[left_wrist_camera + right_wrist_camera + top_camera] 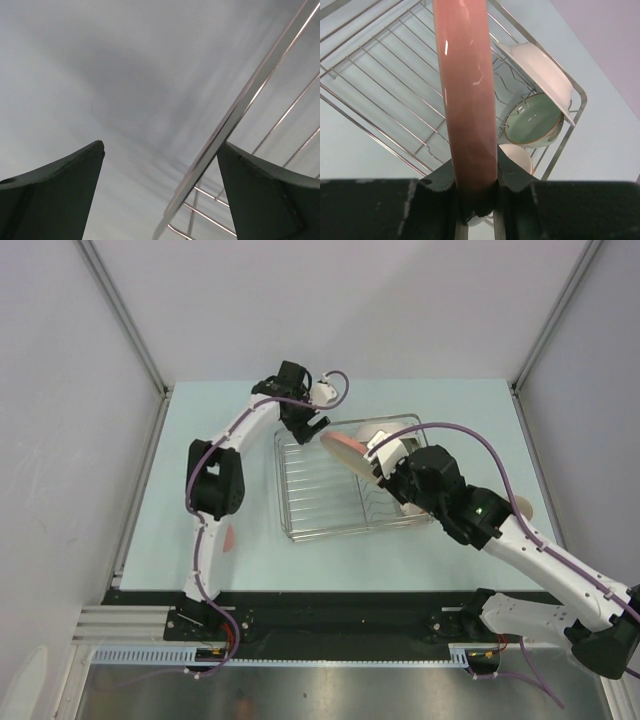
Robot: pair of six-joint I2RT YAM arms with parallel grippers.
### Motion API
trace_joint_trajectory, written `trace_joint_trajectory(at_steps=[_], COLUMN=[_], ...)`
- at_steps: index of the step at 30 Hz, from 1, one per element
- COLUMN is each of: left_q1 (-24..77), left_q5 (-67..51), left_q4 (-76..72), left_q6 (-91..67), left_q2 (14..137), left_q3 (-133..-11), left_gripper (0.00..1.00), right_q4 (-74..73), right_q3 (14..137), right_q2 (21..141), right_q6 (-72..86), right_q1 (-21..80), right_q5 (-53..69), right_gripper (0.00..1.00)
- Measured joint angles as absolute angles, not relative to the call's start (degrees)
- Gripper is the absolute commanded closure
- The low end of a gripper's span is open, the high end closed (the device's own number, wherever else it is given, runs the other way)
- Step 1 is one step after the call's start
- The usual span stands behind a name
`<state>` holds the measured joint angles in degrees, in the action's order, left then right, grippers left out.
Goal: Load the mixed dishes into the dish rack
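My right gripper (476, 175) is shut on the rim of a pink plate (465, 100), which stands edge-on above the dish rack (380, 75). From above, that plate (345, 445) hangs over the rack's (320, 515) far middle, with the right gripper (385, 465) beside it. A white dish (540, 75), a pale green bowl (532, 120) and a bowl with a white inside (517, 157) lean along the rack's right side. My left gripper (312, 425) is open at the rack's far left corner. The rack's rim wire (235, 110) runs between its fingers, nothing gripped.
A pale plate (522, 508) lies on the table to the right of the rack, partly behind my right arm. A small pink thing (230, 537) peeks out by the left arm's lower link. Grey walls close in the table on three sides.
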<state>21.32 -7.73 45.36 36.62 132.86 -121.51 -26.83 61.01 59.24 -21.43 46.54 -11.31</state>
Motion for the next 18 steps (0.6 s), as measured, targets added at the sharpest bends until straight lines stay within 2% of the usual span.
trace_joint_trajectory(at_steps=[5, 9, 14, 18], left_q1=[19.75, 16.29, 12.12, 12.91], left_q5=[-7.68, -9.74, -13.15, -15.62], left_q4=[44.29, 43.81, 42.22, 43.53], left_q6=[31.27, 23.18, 14.20, 10.17], left_q2=[128.66, 121.27, 105.36, 98.30], left_q3=[-116.44, -107.50, -86.89, -78.87], left_gripper=[0.00, 0.00, 0.00, 0.00], right_q4=[-27.27, -27.22, -27.68, -27.79], right_q3=[60.71, 59.86, 58.87, 58.85], right_q2=[59.22, 58.50, 57.06, 56.34], right_q6=[-21.43, -21.43, -21.41, -20.97], right_q1=[46.54, 46.26, 44.45, 42.92], right_q5=[-11.33, -11.31, -10.61, -10.15], right_gripper=[1.00, 1.00, 1.00, 1.00])
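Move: The red cup stands about 30 cm back and 19 cm left of the left hand, some 4 cm lower; the dish rack's far left corner is 7 cm to this hand's left, 1 cm back, at about its height. For the plate in the right hand, the rack's wire slots lie roughly 13 cm ahead, 5 cm left and 23 cm below; from that hand the orange bowl is 7 cm ahead, 6 cm right, and the white bowl 28 cm ahead, 2 cm left, both about 20 cm lower. The rack's far rim, already released, is left behind: the wide-open left hand lifts slightly and swings left, then hurries back, about 15 cm back and 8 cm left, along the rack's left side towards the red cup, turning counter-clockwise some 25 degrees while its fingers tip steeper. The plate stays pinched in the right hand, which holds it above the rack and eases about 2 cm to the right. ##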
